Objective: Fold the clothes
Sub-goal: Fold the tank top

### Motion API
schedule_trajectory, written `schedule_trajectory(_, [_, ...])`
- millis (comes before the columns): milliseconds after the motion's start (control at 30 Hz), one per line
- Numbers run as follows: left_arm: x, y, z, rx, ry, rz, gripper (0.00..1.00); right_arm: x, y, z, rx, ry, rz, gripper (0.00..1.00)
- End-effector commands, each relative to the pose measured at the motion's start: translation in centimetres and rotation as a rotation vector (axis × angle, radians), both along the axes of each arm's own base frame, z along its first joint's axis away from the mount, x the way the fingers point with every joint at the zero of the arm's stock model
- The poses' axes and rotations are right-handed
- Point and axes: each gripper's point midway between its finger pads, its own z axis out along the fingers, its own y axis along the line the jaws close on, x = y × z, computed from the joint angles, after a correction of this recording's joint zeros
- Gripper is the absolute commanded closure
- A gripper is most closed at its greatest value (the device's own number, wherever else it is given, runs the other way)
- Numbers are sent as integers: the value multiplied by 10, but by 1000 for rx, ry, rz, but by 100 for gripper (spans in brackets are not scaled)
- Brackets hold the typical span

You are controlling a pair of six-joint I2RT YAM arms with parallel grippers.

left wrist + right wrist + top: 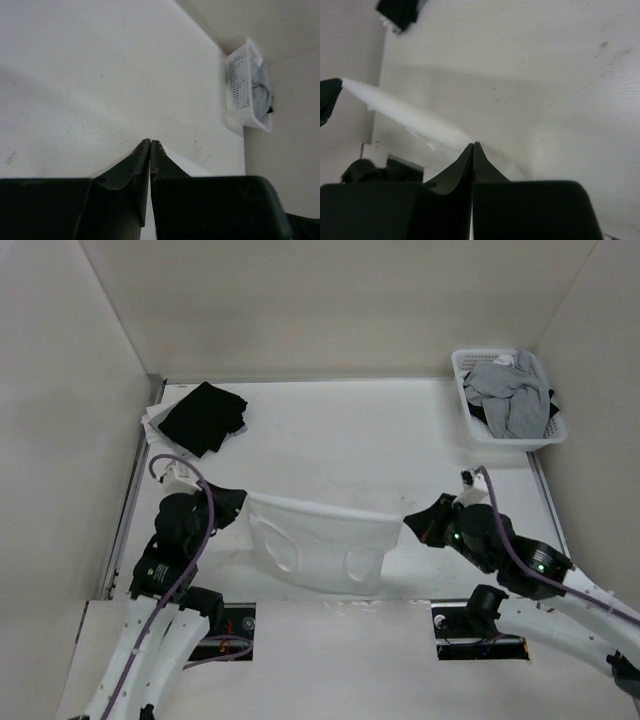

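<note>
The clothes (318, 540), one thin white garment, hang stretched in the air between my two grippers near the front of the table, the lower part sagging in soft folds. At the garment's left upper corner my left gripper (241, 502) is shut on it. My right gripper (406, 524) pinches the right upper corner, also shut. In the right wrist view the white cloth (405, 117) runs taut from my closed fingertips (473, 145) to the left gripper's black tip (329, 97). The left wrist view shows closed jaws (150, 142) with a pale strip of cloth (192, 167) beside them.
A black garment (203, 417) lies at the table's back left corner, over some white cloth. A white plastic basket (463, 370) with grey garments (512, 395) stands at the back right. Pale walls close in the table on three sides.
</note>
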Motion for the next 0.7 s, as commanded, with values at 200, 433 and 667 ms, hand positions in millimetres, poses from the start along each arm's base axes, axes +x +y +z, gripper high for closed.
schedule_trajectory(200, [115,-22,-44,-13,62,18,97,128,6,-60,-18,60,-21,99])
schedule_trajectory(433, [199,-34,-60,-7,84,41,97,209,-1,-65,-51,75,-99,99])
schedule_trajectory(667, [226,-27,-88,-17,127,67,96,232,1,-80,-61,105,-106,99])
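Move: My left hand holds one hem corner of the tank top, with the bare table where it is going some 22 cm ahead, 3 cm right and 24 cm below; my right hand holds the other, with its spot about 22 cm straight ahead and 24 cm down. The hanging cloth's middle is roughly 9 cm back, 16 cm right and 12 cm below my left hand. The black pile is 30 cm ahead and 16 cm left of that hand, 22 cm lower; the basket is 37 cm ahead of my right hand, 31 cm right and 20 cm lower. I swing both hands forward and down together, a bit over 20 cm out and 10 to 12 cm lower, dropping early and then running nearly level as they slow. My fingers stay shut on the hem corners, keeping the edge stretched between them while both hands tip downward some 10 to 15 degrees; my right also turns slightly clockwise. ##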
